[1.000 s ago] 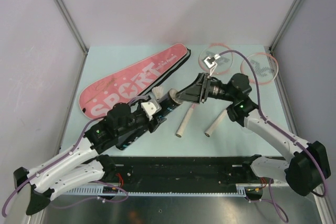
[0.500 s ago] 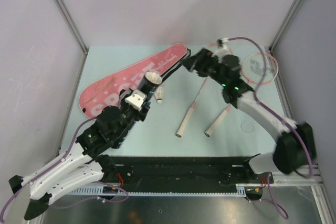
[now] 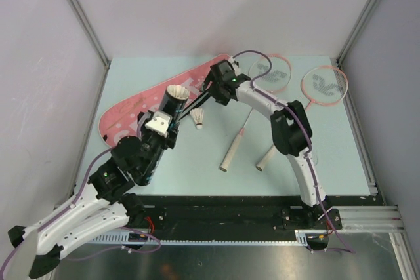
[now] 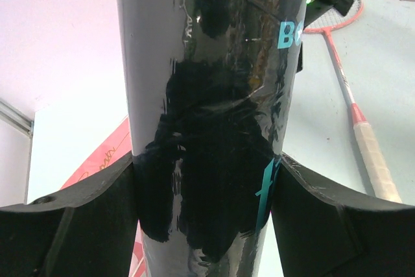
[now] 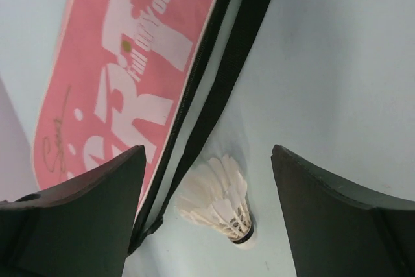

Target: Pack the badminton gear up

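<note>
My left gripper is shut on the long black tube and holds it tilted up. A white shuttlecock shows in the tube's open mouth. My right gripper hangs open just above a loose shuttlecock. This shuttlecock lies on the table beside the black-edged rim of the pink "SPORT" bag. Two pink-rimmed rackets lie at the back right, with their pale handles pointing toward me.
The bag lies flat across the back left of the pale table. Grey walls and metal posts close in the sides and back. The right arm arches over the racket shafts.
My right gripper left the tube's mouth, swung to the back, then went left over the loose shuttlecock. The left arm raised the tube and tilted it more upright.
</note>
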Action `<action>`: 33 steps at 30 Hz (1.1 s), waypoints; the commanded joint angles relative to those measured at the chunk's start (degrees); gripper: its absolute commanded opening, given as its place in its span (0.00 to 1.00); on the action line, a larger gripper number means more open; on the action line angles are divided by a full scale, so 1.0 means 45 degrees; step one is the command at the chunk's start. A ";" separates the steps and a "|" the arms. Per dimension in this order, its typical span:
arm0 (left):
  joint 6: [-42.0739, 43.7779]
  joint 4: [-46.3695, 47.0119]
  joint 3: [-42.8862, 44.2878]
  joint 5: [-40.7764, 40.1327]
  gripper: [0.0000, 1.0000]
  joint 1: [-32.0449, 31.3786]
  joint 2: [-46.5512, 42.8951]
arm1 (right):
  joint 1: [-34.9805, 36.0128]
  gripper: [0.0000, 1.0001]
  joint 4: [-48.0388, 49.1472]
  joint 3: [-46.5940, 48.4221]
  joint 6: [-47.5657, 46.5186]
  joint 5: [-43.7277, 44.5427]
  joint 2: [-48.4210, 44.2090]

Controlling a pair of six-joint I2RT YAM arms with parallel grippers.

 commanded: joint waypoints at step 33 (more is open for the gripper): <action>-0.0173 0.0682 0.0628 0.4228 0.15 0.0028 0.1857 | -0.1524 0.00 0.3580 -0.8724 -0.2064 -0.3002 -1.1524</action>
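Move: Below the open right hand, about 8 cm down, lies the shuttlecock, some 5 cm back and 4 cm to its left. From the same hand the middle of the racket bag is about 15 cm left and 2 cm ahead, and the nearer racket's handle some 18 cm back and 10 cm right, both at table level. From the left hand, which still holds the tube, the shuttlecock lies roughly 17 cm ahead, 11 cm right and 27 cm below. Sinking about 7 cm while drawing back and a little left, the right hand goes down to the shuttlecock, tips its fingers slightly steeper and shuts them completely. It then pulls back and right, low at first, and climbs fast, some 22 cm, fingers still shut. The left hand keeps hold of the tube, waits, then swings it about 5 cm right and 4 cm down. ##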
